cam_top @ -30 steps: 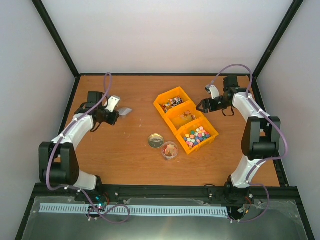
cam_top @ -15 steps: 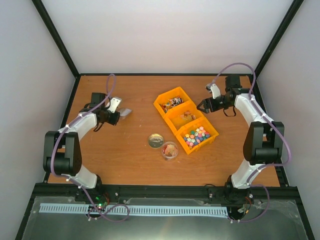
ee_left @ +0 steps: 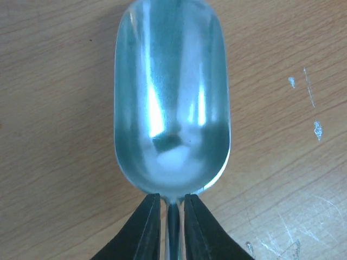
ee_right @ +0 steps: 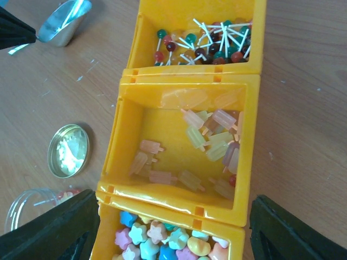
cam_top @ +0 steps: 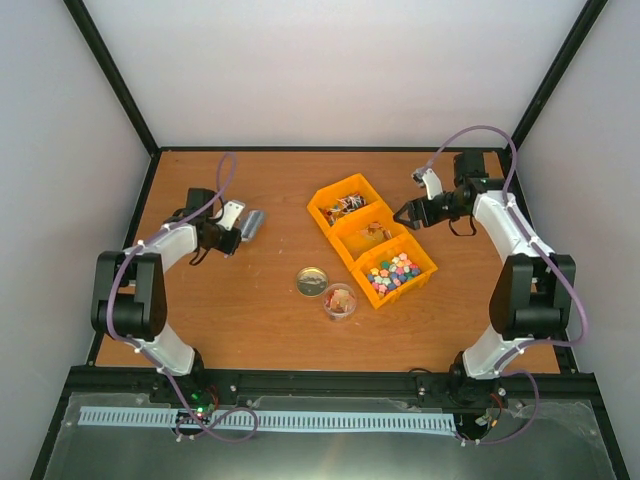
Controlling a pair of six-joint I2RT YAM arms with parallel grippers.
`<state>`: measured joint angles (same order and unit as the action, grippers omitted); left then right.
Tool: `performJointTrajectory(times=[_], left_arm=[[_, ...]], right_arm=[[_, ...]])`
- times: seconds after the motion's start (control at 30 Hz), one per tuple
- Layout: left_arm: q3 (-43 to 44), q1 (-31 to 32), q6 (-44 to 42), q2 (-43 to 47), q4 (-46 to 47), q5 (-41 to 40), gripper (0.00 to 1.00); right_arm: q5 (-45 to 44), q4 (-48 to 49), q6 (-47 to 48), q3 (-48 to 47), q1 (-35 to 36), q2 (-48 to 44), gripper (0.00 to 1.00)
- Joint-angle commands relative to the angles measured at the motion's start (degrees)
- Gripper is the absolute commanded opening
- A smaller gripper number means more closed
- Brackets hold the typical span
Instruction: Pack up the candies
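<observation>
An empty metal scoop (ee_left: 171, 92) lies bowl-up on the wooden table (cam_top: 250, 300) at the left, and its bowl (ee_right: 62, 21) also shows in the right wrist view. My left gripper (ee_left: 172, 197) straddles the thin handle, barely open, with a sliver of wood showing on each side. Candies fill three joined orange bins (cam_top: 372, 238): lollipops (ee_right: 203, 43), pale popsicle shapes (ee_right: 211, 135) and coloured stars (ee_right: 162, 241). Reddish-orange candies (cam_top: 341, 299) sit in a small clear cup (ee_right: 27, 214). My right gripper (ee_right: 173, 233) hangs wide open over the middle bin, holding nothing.
A round metal lid (cam_top: 312, 281) lies flat beside the clear cup, left of the bins. Black frame rails run along the table's edges, with white walls behind. In the top view the left gripper (cam_top: 232, 230) is near the left edge and the right gripper (cam_top: 408, 212) by the bins.
The left arm has come down lower and the scoop now lies flat on the table. The left jaws have eased slightly off the handle. The right gripper has barely moved.
</observation>
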<state>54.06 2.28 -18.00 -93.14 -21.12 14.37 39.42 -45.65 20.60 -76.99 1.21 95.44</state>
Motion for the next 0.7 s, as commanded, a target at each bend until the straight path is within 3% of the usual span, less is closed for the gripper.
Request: performJointTrajectory(times=[0.0, 0.17, 0.27, 0.43, 0.57, 0.67], left_arm=[[0.68, -0.39, -0.67, 2.23, -1.91, 0.96, 0.17], [1.71, -0.39, -0.55, 5.10, -4.71, 2.63, 0.37], [2.52, -0.44, -0.36, 7.25, -6.19, 3.28, 0.42], [3.24, -0.37, -0.63, 12.69, -9.66, 5.35, 0.63], [3.87, -0.39, -1.26, 16.79, -10.69, 7.37, 0.98], [4.44, -0.44, -1.23, 19.70, -10.75, 8.06, 1.00]], right_arm=[[2.66, -2.03, 1.10, 0.79, -0.20, -3.14, 0.76], [3.29, -3.53, 1.25, 0.53, 1.51, -4.56, 0.76], [3.16, -3.93, 1.08, 0.51, 3.56, -5.01, 0.76], [1.80, -4.63, 0.84, -0.21, 9.93, -4.52, 0.75], [3.68, -7.05, 1.03, -2.21, 17.68, -1.44, 0.76], [2.33, -7.24, 0.21, -3.41, 22.29, 1.65, 0.84]])
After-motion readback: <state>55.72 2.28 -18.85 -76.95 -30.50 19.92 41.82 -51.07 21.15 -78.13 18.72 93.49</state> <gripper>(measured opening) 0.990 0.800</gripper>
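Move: Just ahead of the left fingertips, which still straddle the handle at its neck, lies the scoop's bowl: about 5 cm forward, 3 cm right and a centimetre lower; the gold lid is some 17 cm right and 9 cm back. From the right hand the candy jar lies roughly 14 cm back, 12 cm left and 12 cm down. The gold lid is 4 cm farther out and 6 cm left of that jar; the star-candy compartment is 8 cm back and 2 cm left of the hand, 12 cm down. Opening from nearly shut to wide, the left fingers release the scoop handle as the hand rises about 9 cm, draws back a little and tips slightly up. The empty right hand first eases back and slightly up, then sweeps left over the box towards the jar, some 11 cm left and 7 cm back in all, fingers staying open and wrist turning about 20 degrees counter-clockwise. ##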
